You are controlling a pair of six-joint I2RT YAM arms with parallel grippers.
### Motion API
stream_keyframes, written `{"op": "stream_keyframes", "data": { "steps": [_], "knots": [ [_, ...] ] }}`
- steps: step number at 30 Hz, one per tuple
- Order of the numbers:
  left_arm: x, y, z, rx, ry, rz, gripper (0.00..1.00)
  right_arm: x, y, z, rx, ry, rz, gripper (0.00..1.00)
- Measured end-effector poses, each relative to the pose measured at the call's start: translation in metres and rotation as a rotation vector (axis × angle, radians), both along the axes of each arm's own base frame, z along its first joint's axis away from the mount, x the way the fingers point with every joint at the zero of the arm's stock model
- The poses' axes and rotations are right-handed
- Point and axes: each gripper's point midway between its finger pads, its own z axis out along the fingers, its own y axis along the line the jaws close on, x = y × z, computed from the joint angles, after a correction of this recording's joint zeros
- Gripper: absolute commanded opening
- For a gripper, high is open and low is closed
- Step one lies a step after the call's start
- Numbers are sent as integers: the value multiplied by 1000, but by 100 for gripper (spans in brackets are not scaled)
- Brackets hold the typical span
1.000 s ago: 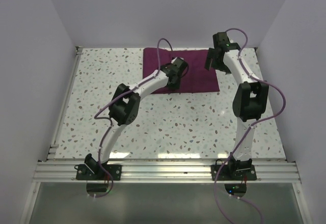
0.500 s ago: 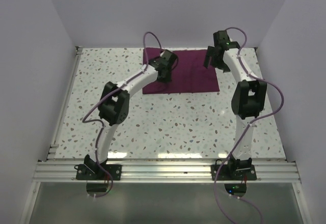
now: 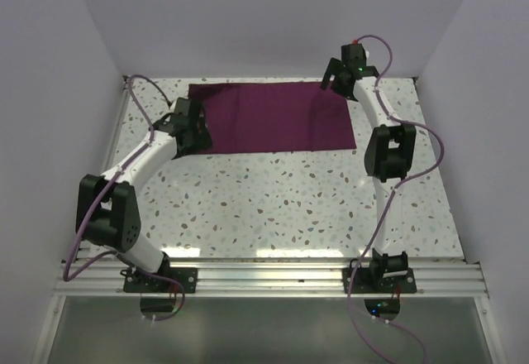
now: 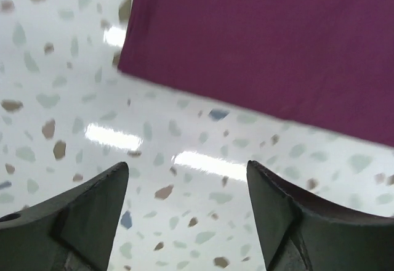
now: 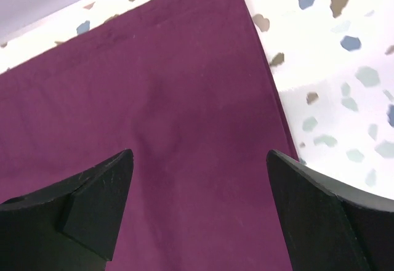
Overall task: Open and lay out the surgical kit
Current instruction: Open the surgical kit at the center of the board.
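A dark purple cloth [image 3: 273,117] is lying flat and wide at the back of the table. My left gripper [image 3: 197,136] stands at its near left edge. In the left wrist view this gripper [image 4: 188,172] is open over bare table, with the cloth's corner [image 4: 258,43] just ahead of the fingertips. My right gripper [image 3: 329,83] hovers over the far right corner. Seen from the right wrist, this gripper [image 5: 200,160] is open with nothing between its fingers, and the cloth [image 5: 166,117] is below.
The speckled white table [image 3: 273,207] is walled on the left, back and right. A metal rail [image 3: 264,280] with both arm bases runs along the near edge. Purple cables loop off each arm.
The left gripper moved left across the cloth, drew a fold out to the left and opened off it. The cloth now lies wider. The right gripper shifted slightly back.
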Motion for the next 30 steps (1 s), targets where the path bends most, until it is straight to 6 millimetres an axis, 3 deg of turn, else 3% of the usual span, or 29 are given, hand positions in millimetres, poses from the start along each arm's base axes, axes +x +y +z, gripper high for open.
{"op": "stream_keyframes", "data": {
  "steps": [3, 6, 10, 17, 23, 29, 30],
  "knots": [
    [-40, 5, -57, 14, 179, 1, 82, 18, 1, -22, 9, -23, -22, 92],
    [-64, 8, -76, 18, 263, -4, 80, 32, 1, -49, 20, -32, -48, 91],
    [-64, 7, -75, 11, 259, -8, 79, 51, -2, -77, 36, -62, -96, 88],
    [-63, 9, -69, 9, 242, -7, 77, 81, -19, -54, 29, -216, -180, 84],
    [-63, 12, -70, 10, 244, 2, 76, 102, -34, -56, -7, -299, -244, 80],
    [-63, 12, -73, 14, 256, 3, 76, 114, -37, -76, -20, -332, -264, 63],
    [-63, 12, -74, 15, 258, 3, 75, 116, -37, -75, -19, -346, -266, 55]
  ]
}}
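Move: For the right gripper, the kit cloth's far-right corner is about 13 cm ahead, 4 cm to its right and 8 cm below; the table's far edge runs some 3 cm beyond that corner, and the near-right corner lies about 18 cm back and 5 cm right of the gripper. The left gripper has the near-left corner some 6 cm ahead, 6 cm left and 10 cm below; the far-right corner is roughly 35 cm ahead and 48 cm to its right. Reach the open right gripper about 11 cm forward over the cloth to its far-right corner, sinking early, lifting a little on the way, then dipping again to end some 7 cm lower; level the fingers some 20 degrees, turn them clockwise, and start closing at the corner. Meanwhile pull the left gripper, kept open, back and down to low over bare table before the near edge, tipping its fingers steeper, and hold there. ##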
